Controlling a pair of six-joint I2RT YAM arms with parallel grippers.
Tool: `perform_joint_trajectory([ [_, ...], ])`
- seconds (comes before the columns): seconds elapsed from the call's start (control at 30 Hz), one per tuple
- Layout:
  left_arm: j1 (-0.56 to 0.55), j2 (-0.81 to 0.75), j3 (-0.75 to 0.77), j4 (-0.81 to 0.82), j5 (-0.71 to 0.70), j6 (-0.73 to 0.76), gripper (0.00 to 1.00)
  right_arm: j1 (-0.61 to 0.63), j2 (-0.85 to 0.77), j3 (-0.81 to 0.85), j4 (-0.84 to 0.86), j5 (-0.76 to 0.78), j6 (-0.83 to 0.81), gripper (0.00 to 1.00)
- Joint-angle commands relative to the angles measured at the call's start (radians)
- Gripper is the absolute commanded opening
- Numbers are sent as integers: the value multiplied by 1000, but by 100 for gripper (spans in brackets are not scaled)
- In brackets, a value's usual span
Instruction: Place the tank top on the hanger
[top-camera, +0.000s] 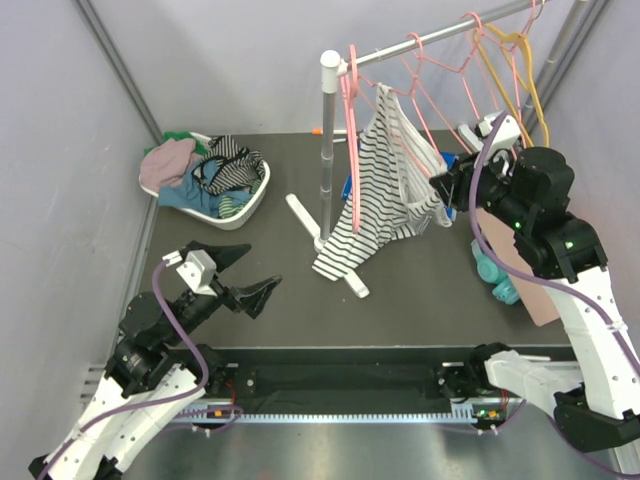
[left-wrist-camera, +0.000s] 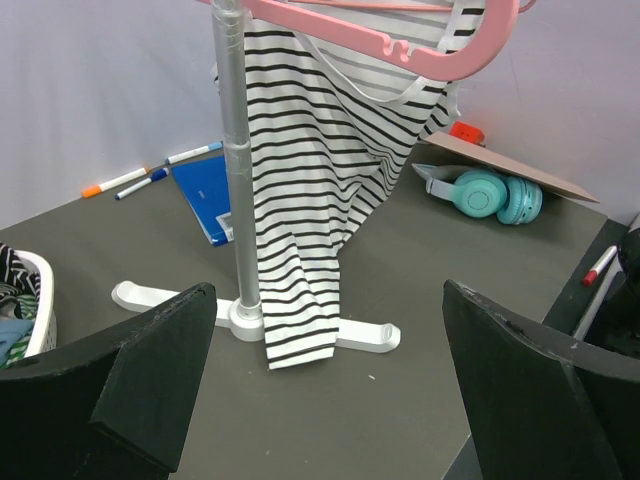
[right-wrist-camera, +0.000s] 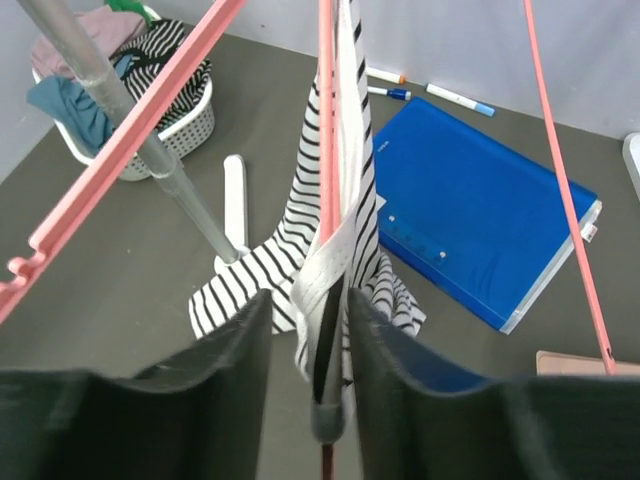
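The white black-striped tank top (top-camera: 375, 190) hangs from the thin pink hanger (top-camera: 424, 108) on the rail, its hem trailing onto the rack's base. In the right wrist view a strap of the tank top (right-wrist-camera: 350, 200) wraps the hanger's rod (right-wrist-camera: 326, 120) and its grey end cap. My right gripper (right-wrist-camera: 310, 330) stands around that strap and rod end with its jaws parted, a gap showing on the left side. From above, the right gripper (top-camera: 440, 190) is at the garment's right edge. My left gripper (left-wrist-camera: 325, 340) is wide open high over the table, well short of the tank top (left-wrist-camera: 310, 200).
The rack's pole (left-wrist-camera: 238, 180) and white feet (top-camera: 330, 240) stand mid-table. A thick pink hanger (left-wrist-camera: 400, 40) and a yellow hanger (top-camera: 520, 70) share the rail. A laundry basket (top-camera: 250, 200) sits back left. A blue folder (right-wrist-camera: 480, 210), markers (left-wrist-camera: 125, 182), teal headphones (left-wrist-camera: 490, 195) and cardboard (left-wrist-camera: 510, 165) lie nearby.
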Motion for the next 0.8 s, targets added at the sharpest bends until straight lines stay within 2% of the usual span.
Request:
perform_joint_trajectory([
  [0.0, -1, -3, 0, 25, -12, 7, 99, -14, -16, 49, 42, -18, -8, 49],
  [0.07, -1, -2, 2, 26, -14, 7, 99, -14, -11, 61, 37, -19, -12, 58],
  [0.1, -1, -3, 2, 26, -14, 7, 99, -14, -11, 64, 34, -21, -16, 70],
  [0.17, -1, 0, 0, 26, -14, 7, 99, -13, -14, 75, 33, -19, -17, 81],
  [0.2, -1, -2, 0, 25, -14, 7, 99, -14, -19, 77, 30, -19, -22, 96],
  [0.23, -1, 0, 2, 25, -14, 7, 99, -11, -25, 78, 30, -15, -22, 100],
  [0.4, -1, 0, 2, 25, -23, 6, 99, -14, -77, 77, 19, 74, -23, 100],
  [0.53, -1, -5, 2, 20, -48, 6, 99, -14, -153, 46, 17, 224, -11, 100],
  [0.77, -1, -11, 5, 10, -111, 1, 99, -14, -374, -162, 48, 303, 30, 100],
])
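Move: The tank top's pink hanger has its near end between the right fingers, already part open; its middle lies about 12 cm ahead, 6 cm left and a little above. The tank top hangs some 8 cm ahead, 8 cm left and 12 cm below. The bare pink hanger by the post sits roughly 8 cm ahead and 12 cm left, the yellow one about 12 cm ahead, 11 cm right. From the left hand, the tank top's hanger is about 25 cm ahead, 21 cm right. The right fingers end their hold on the near end of the tank top's hanger: already opening, they spread to full width while the hand eases up a couple of centimetres. It then draws away faster to the right and back, still rising, about 10 cm from start to finish, the fingers tipping up and swinging clockwise some 15 degrees. ##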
